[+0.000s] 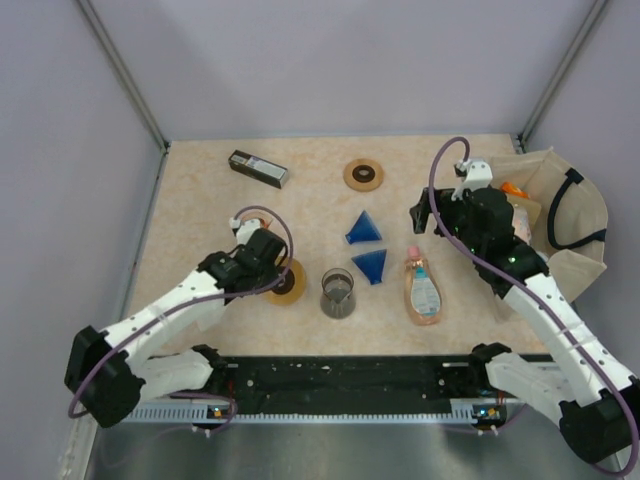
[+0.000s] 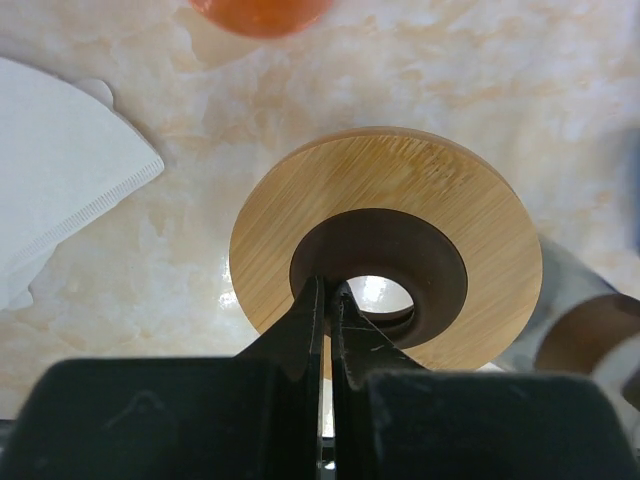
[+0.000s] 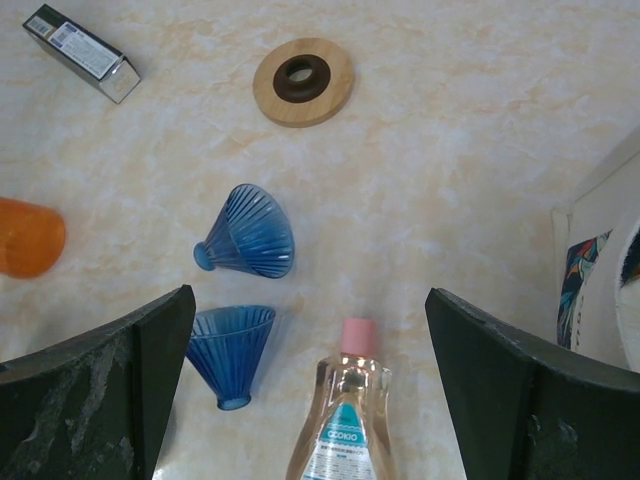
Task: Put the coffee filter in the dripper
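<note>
The white paper coffee filter (image 2: pixel 60 170) lies flat on the table, left of a wooden ring (image 2: pixel 400 180) with a dark centre collar. My left gripper (image 2: pixel 332 290) is shut, its tips at the near inner edge of that collar; I cannot tell whether they pinch it. In the top view the arm hides the filter, and the left gripper (image 1: pixel 283 275) sits over the ring (image 1: pixel 293 285). Two blue cone drippers (image 1: pixel 364 229) (image 1: pixel 371 265) lie on their sides mid-table. My right gripper (image 3: pixel 308 292) hangs open to the right of the drippers (image 3: pixel 250 233) (image 3: pixel 230 350), holding nothing.
A glass carafe (image 1: pixel 338 293) stands right of the ring. A pink-capped bottle (image 1: pixel 424 288) lies beside the drippers. A second wooden ring (image 1: pixel 363 174) and a black box (image 1: pixel 258 168) sit at the back. An orange cup (image 3: pixel 28 237) is beside the filter. A cloth bag (image 1: pixel 560 215) fills the right edge.
</note>
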Action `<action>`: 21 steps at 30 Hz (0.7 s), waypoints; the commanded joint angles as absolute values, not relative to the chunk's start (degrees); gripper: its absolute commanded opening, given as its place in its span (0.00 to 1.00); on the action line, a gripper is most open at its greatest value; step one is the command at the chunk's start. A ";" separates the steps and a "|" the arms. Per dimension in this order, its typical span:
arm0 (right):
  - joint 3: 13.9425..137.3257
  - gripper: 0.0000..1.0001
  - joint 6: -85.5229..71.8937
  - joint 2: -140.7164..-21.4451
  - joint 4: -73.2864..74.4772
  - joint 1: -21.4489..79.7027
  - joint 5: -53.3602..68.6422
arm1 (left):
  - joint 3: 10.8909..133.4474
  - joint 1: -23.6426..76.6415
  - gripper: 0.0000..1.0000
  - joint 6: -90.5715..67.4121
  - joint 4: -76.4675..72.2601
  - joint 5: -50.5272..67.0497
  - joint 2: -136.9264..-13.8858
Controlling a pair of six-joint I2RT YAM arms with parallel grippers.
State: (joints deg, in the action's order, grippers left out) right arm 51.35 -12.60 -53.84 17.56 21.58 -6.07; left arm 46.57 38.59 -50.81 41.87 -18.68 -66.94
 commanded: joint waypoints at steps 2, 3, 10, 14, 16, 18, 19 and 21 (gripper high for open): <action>51.68 0.99 -11.95 -52.38 15.12 21.27 -1.42 | 46.93 38.85 0.00 -48.17 40.08 -21.09 -57.85; 51.77 0.99 -11.69 -52.38 14.86 21.27 -0.19 | 47.11 38.85 0.00 -47.38 39.82 -21.35 -56.53; 51.68 0.99 -12.38 -52.56 7.84 21.27 21.23 | 48.51 38.85 0.00 -36.49 26.04 -22.16 -49.57; 51.94 0.99 -21.85 -55.54 -2.51 21.44 36.96 | 51.50 38.85 0.00 -33.58 20.05 -20.83 -51.67; 53.43 0.97 -24.86 -58.61 -5.01 22.84 39.37 | 53.78 38.85 0.00 -33.40 19.42 -20.92 -53.95; 56.41 0.97 -23.04 -62.38 -2.30 26.35 37.19 | 56.33 38.85 0.00 -33.57 19.34 -20.31 -56.50; 57.73 0.96 -22.85 -63.97 -0.89 27.59 35.18 | 57.12 38.85 0.00 -33.40 18.64 -19.78 -57.38; 59.76 0.94 -23.20 -67.75 -0.26 29.78 33.84 | 58.18 38.85 0.00 -33.31 16.97 -18.29 -58.97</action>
State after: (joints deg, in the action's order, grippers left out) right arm 54.41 -21.15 -62.37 1.78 25.58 31.88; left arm 53.87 38.65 -35.03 25.08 -20.29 -56.86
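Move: The left hand already holds the wooden ring clear of the table; the open right fingers are about 34 cm to its right, 9 farther forward and 16 higher. The glass stands 14 cm right, about level; the orange jug 12 ahead and 5 left, both some 4 below. From the right hand the ring lies 31 cm left, 10 back and 16 below; the blue cones are 12 left, 7 ahead and 10 left, 2 back, about 21 below. Upward first, the left hand raises the wooden ring about 14 cm, bringing it forward and slightly right later on while tipping the fingers up some 30 degrees, its grip on the brown collar kept. The right hand swings left towards the ring above the blue cones, rising and drawing back a little, turning counter-clockwise and rolling left side up, fingers staying wide open. ##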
